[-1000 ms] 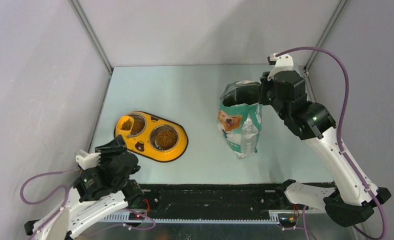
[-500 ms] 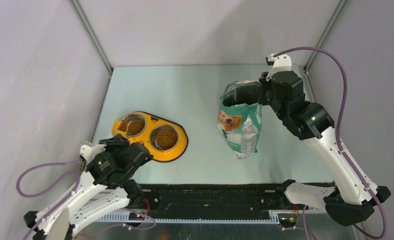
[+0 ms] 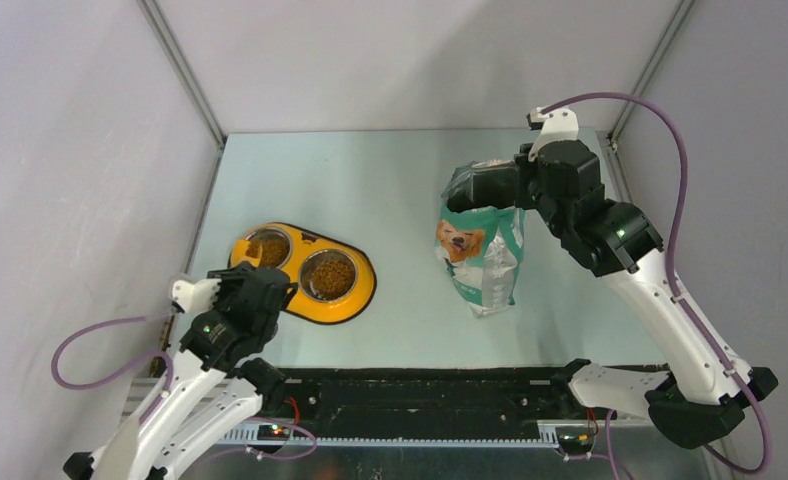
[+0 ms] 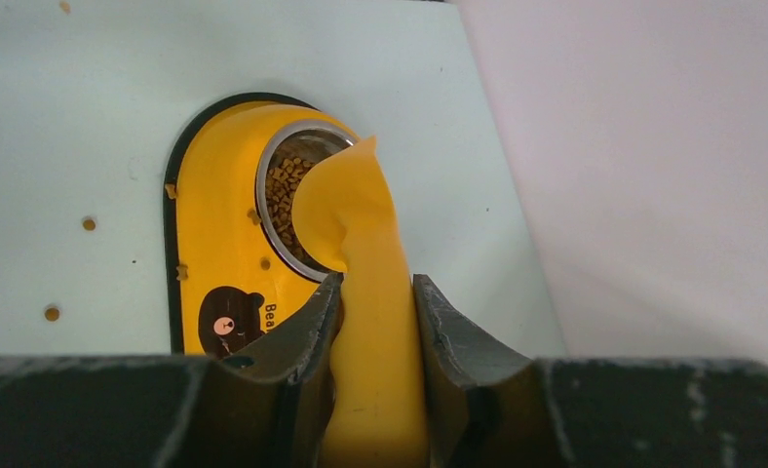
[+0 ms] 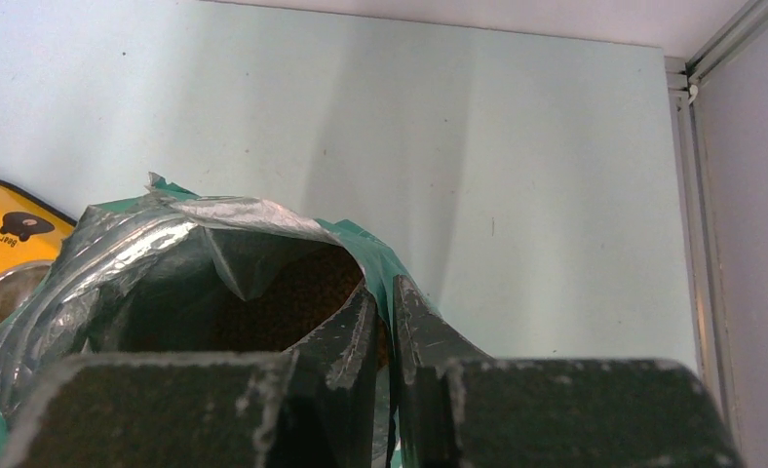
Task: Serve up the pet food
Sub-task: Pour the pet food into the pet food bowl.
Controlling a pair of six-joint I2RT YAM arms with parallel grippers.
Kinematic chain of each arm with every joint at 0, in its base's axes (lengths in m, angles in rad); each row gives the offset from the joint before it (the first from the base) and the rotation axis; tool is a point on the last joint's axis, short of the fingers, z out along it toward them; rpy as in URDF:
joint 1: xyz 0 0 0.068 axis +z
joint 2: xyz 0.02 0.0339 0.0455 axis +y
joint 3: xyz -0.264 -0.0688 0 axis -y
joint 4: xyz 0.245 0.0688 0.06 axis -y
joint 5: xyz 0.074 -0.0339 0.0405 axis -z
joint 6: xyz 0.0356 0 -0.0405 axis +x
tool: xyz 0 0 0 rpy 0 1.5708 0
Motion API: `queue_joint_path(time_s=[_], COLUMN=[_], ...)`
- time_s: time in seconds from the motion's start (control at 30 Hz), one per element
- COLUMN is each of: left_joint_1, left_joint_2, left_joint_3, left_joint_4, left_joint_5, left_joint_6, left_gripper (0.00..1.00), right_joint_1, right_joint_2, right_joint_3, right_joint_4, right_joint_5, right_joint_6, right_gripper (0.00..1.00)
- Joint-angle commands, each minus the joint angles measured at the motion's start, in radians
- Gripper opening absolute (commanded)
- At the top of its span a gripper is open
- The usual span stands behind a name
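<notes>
Pet food (image 3: 330, 277) fills both steel bowls of a yellow double feeder (image 3: 355, 300) at the left of the table. My left gripper (image 3: 260, 290) is at the feeder's near left end, shut on the handle of an orange scoop (image 4: 361, 234). The scoop's head hangs over the left bowl, whose kibble (image 4: 283, 185) shows beside it. I see only the scoop's back, so its inside is hidden. My right gripper (image 3: 525, 180) is shut on the rim of the upright green-and-white bag (image 3: 482, 255), holding its mouth open. More kibble (image 5: 292, 302) lies inside.
A few stray pellets (image 4: 88, 223) lie on the pale table on the near side of the feeder (image 4: 205, 214). Grey walls close in on the left, back and right. A black rail (image 3: 420, 395) runs along the near edge between the arm bases.
My left arm has kept its gripper almost in place by the feeder, turning its wrist. The scoop, earlier seen holding kibble over the left bowl, still hangs over that bowl. The right arm barely moved.
</notes>
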Motion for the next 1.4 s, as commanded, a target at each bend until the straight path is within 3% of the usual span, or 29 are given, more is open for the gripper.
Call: queue_joint_path(time_s=[0.0, 0.27, 0.63, 0.9, 1.13, 1.23, 1.37], left_joint_1=[0.024, 0.073, 0.169, 0.188, 0.189, 0.188, 0.189], left_joint_2=[0.052, 0.103, 0.240, 0.272, 0.298, 0.245, 0.081], left_joint_3=[0.028, 0.084, 0.168, 0.191, 0.295, 0.302, 0.184], left_joint_4=[0.066, -0.032, 0.071, 0.144, 0.061, 0.131, 0.419], left_joint_5=[-0.001, 0.053, 0.199, 0.227, 0.224, 0.355, 0.674], left_joint_6=[0.066, 0.060, 0.393, 0.509, 0.587, 0.689, 0.757], left_gripper=[0.00, 0.00, 0.00, 0.00, 0.00, 0.00, 0.00], right_joint_1=[-0.006, -0.015, -0.019, -0.022, -0.025, -0.023, -0.026], right_joint_2=[0.013, 0.017, 0.027, 0.033, 0.035, 0.030, 0.011], right_joint_3=[0.001, 0.000, -0.009, -0.011, -0.012, -0.014, -0.028], right_joint_4=[0.008, 0.005, 0.014, 0.011, 0.013, 0.020, 0.044], right_joint_5=[0.028, 0.021, 0.008, 0.005, -0.021, -0.028, -0.031], right_joint_6=[-0.014, -0.017, -0.040, -0.044, -0.048, -0.039, -0.021], right_gripper=[0.13, 0.13, 0.13, 0.13, 0.13, 0.14, 0.16])
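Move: I still hold the scoop tipped over the left pet food bowl. That bowl's middle is about 10 cm straight ahead of my left hand and some 16 cm below it. At the same depth, the filled right bowl sits about 4 cm ahead and 14 cm to the right; the feeder's bear print is level with me, 4 cm right. From my right hand, still pinching the bag's rim, the left bowl lies some 53 cm left, about level, and 33 cm below. Keeping my grip on the scoop's handle, I ease my left hand forward over the left bowl, about 4 cm in all and sinking slightly at first, while tipping the wrist some 20 degrees farther down. Late on I lift about 5 cm and swing right a few centimetres, turning the hand clockwise. ##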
